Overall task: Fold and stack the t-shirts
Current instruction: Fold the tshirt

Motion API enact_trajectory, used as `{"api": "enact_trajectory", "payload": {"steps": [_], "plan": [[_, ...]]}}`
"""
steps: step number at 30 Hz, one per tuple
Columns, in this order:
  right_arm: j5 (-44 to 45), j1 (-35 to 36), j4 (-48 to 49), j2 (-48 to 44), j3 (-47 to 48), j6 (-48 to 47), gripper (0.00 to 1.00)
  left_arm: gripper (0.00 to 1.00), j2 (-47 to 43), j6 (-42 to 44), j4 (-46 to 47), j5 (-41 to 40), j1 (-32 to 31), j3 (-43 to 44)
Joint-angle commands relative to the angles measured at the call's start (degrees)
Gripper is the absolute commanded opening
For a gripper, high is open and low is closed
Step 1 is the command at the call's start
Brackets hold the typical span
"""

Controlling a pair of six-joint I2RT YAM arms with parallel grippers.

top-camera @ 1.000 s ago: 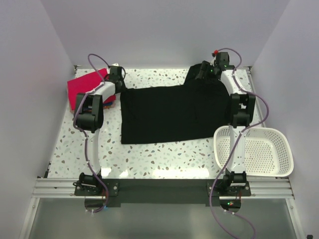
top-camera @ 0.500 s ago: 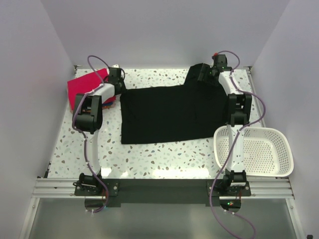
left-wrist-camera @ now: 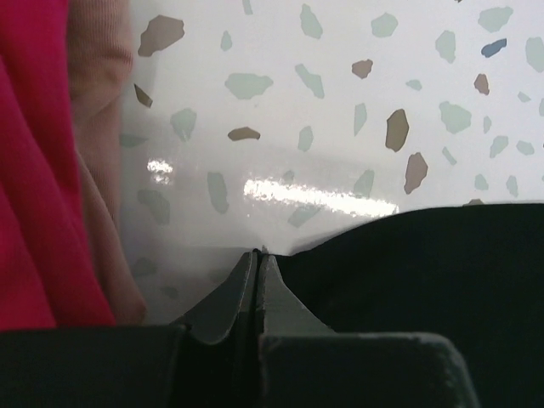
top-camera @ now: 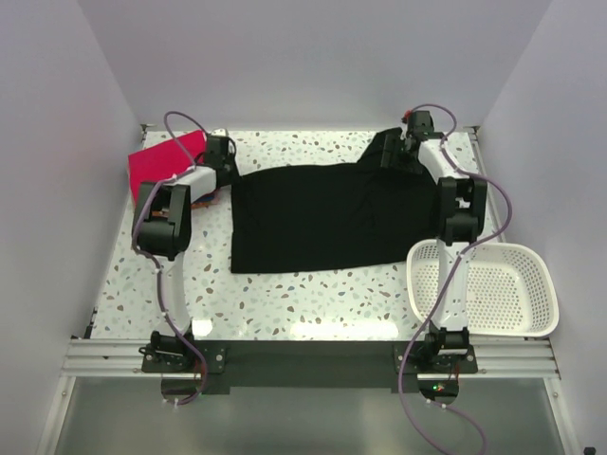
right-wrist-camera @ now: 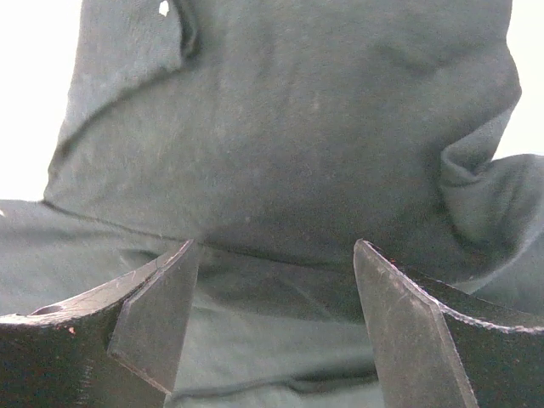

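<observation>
A black t-shirt (top-camera: 322, 213) lies spread flat across the middle of the table. My left gripper (top-camera: 228, 163) sits low at its far left corner. In the left wrist view this gripper (left-wrist-camera: 257, 253) is shut, and the shirt's edge (left-wrist-camera: 408, 280) runs up into its tips. A pinkish-red folded t-shirt (top-camera: 156, 163) lies just left of it, on a tan one (left-wrist-camera: 98, 85). My right gripper (top-camera: 391, 152) hangs over the raised far right sleeve. In the right wrist view it (right-wrist-camera: 276, 246) stands open, with a fold of black cloth (right-wrist-camera: 297, 153) in front of its fingers.
A white mesh basket (top-camera: 479, 248) stands at the near right, beside the right arm. The speckled table (top-camera: 313, 294) is walled in by white panels at the back and on both sides.
The right gripper has come lower and toward the near side, and the bunched sleeve has shifted a little. The left gripper has shifted slightly at the shirt's corner.
</observation>
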Motion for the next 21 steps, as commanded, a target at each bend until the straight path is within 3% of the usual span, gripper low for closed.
{"api": "enact_trajectory", "payload": {"steps": [1,5,10,14,21], "plan": [[2.9,-0.3,-11.1,0.3,-8.2,-1.6,0.78,0.0,-2.5,1.6,-2.9,0.5,0.3,-4.4],[2.8,-0.2,-9.5,-4.4,-14.7,-1.8,0.78,0.0,-4.6,1.6,-1.8,0.7,0.3,-7.6],[2.0,-0.2,-9.3,-8.9,-14.5,-1.9,0.79,0.0,-6.4,1.6,-1.4,0.6,0.3,-9.0],[3.0,-0.5,-8.1,-11.2,-7.3,-0.9,0.8,0.0,-6.5,1.6,-2.0,0.7,0.3,-7.7],[6.2,-2.9,-3.2,-4.7,6.7,2.7,0.75,0.0,-6.3,1.6,-2.8,0.7,0.3,-6.0]]}}
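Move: The black t-shirt's middle lies about 10 cm back and 30 cm right of the left hand, whose shut fingers already hold its far left corner; the red stack is some 18 cm left and 2 cm ahead of that hand. From the open right hand, low over the cloth, the shirt's middle is about 15 cm back and 19 cm left, and its sleeve flap 4 cm ahead and 3 cm left. Both hands drag the shirt's far edge back, right 6 cm, left 3; then the right lifts off forward, open. ##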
